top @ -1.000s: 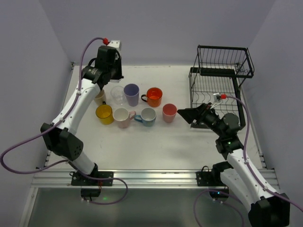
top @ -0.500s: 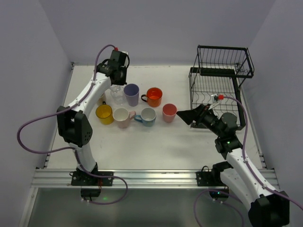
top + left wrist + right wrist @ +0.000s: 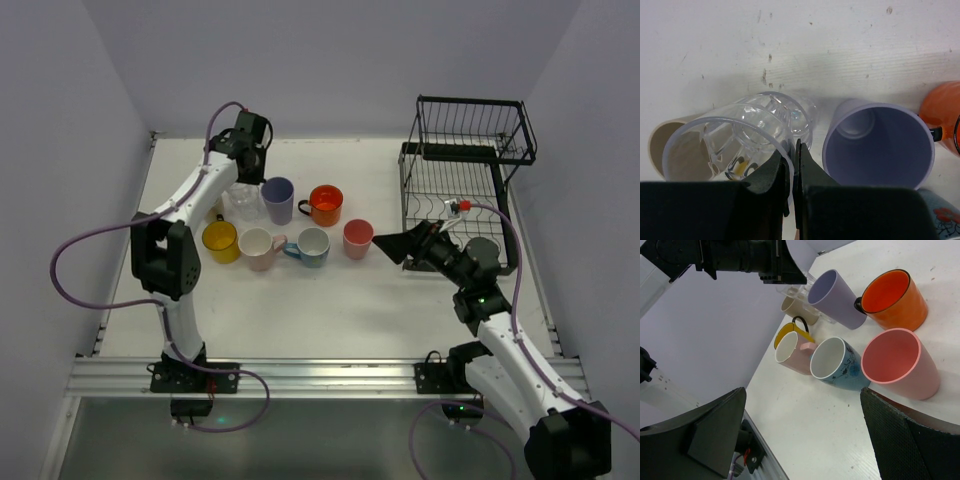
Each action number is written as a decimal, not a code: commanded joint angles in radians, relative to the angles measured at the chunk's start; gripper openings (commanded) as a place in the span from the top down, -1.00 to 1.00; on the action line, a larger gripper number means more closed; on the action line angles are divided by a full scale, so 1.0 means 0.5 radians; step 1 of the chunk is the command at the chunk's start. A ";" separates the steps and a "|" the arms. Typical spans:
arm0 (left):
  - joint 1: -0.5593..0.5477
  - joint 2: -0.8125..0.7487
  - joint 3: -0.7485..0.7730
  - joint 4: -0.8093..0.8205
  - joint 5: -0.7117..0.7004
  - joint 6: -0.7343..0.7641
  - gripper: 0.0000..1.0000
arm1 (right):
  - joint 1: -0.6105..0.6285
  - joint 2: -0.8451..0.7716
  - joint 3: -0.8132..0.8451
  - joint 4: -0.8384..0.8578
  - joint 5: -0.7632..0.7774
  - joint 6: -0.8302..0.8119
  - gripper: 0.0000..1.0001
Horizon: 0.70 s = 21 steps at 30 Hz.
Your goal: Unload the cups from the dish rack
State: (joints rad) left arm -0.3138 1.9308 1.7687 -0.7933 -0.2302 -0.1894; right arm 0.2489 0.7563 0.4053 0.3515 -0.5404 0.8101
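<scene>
Several cups stand on the white table: beige [image 3: 211,207], clear [image 3: 243,200], lavender [image 3: 278,198], orange [image 3: 325,204], yellow [image 3: 220,240], pink [image 3: 260,248], blue [image 3: 312,246] and salmon [image 3: 357,238]. My left gripper [image 3: 251,172] hangs over the clear one. In the left wrist view it [image 3: 794,150] is shut on the rim of a clear cup [image 3: 700,130], with another clear cup [image 3: 795,112] just behind it, between the beige cup [image 3: 665,150] and the lavender cup [image 3: 880,145]. My right gripper [image 3: 395,243] stands wide open and empty, just right of the salmon cup [image 3: 900,365]. No cup shows in the black wire dish rack [image 3: 470,160].
The rack fills the back right corner, against the right wall. The left arm's purple cable [image 3: 90,250] loops out over the table's left edge. A metal rail [image 3: 320,375] runs along the near edge.
My left gripper has come down and forward from the back wall to just above the cups at the left. The right gripper has stayed in place.
</scene>
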 commanded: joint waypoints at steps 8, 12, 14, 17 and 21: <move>0.017 0.032 0.003 0.077 0.190 0.035 1.00 | 0.005 0.003 -0.004 0.039 0.010 -0.031 -0.98; 0.017 0.022 -0.021 0.044 0.212 0.029 0.99 | 0.008 0.015 0.002 0.039 0.007 -0.028 -0.98; 0.017 0.016 -0.034 0.019 0.206 0.029 0.97 | 0.008 0.024 0.005 0.042 0.010 -0.031 -0.98; 0.017 -0.014 -0.089 0.013 0.169 0.026 0.82 | 0.005 0.034 0.005 0.045 0.013 -0.028 -0.98; 0.017 -0.033 -0.138 0.028 0.089 0.023 0.26 | 0.008 0.037 0.009 0.039 0.022 -0.025 -0.98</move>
State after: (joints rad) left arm -0.3099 1.9553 1.7103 -0.7742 -0.1696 -0.1879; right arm 0.2489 0.7727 0.4049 0.3511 -0.5400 0.8097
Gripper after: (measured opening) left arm 0.318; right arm 0.990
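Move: My left hand already holds one clear cup by its rim. The other clear cup, standing on the table, is the target: about 2 cm to the left, 1 cm ahead and 9 cm below. The purple cup stands about 5 cm to my right and level, the beige cup some 10 cm left and level, the pink-handled mug about 10 cm back. From my idle right hand the standing clear cup is roughly 19 cm ahead, 32 cm left and 17 cm lower. I ease my left hand about 1 cm to the right with the held clear cup, sinking slowly, then go down faster, about 3 cm in all, lowering the cup into the standing one. While still going down I edge back about 1 cm and slightly left, and open my fingers about a third of the way, letting go of the rim, which stays between them. ##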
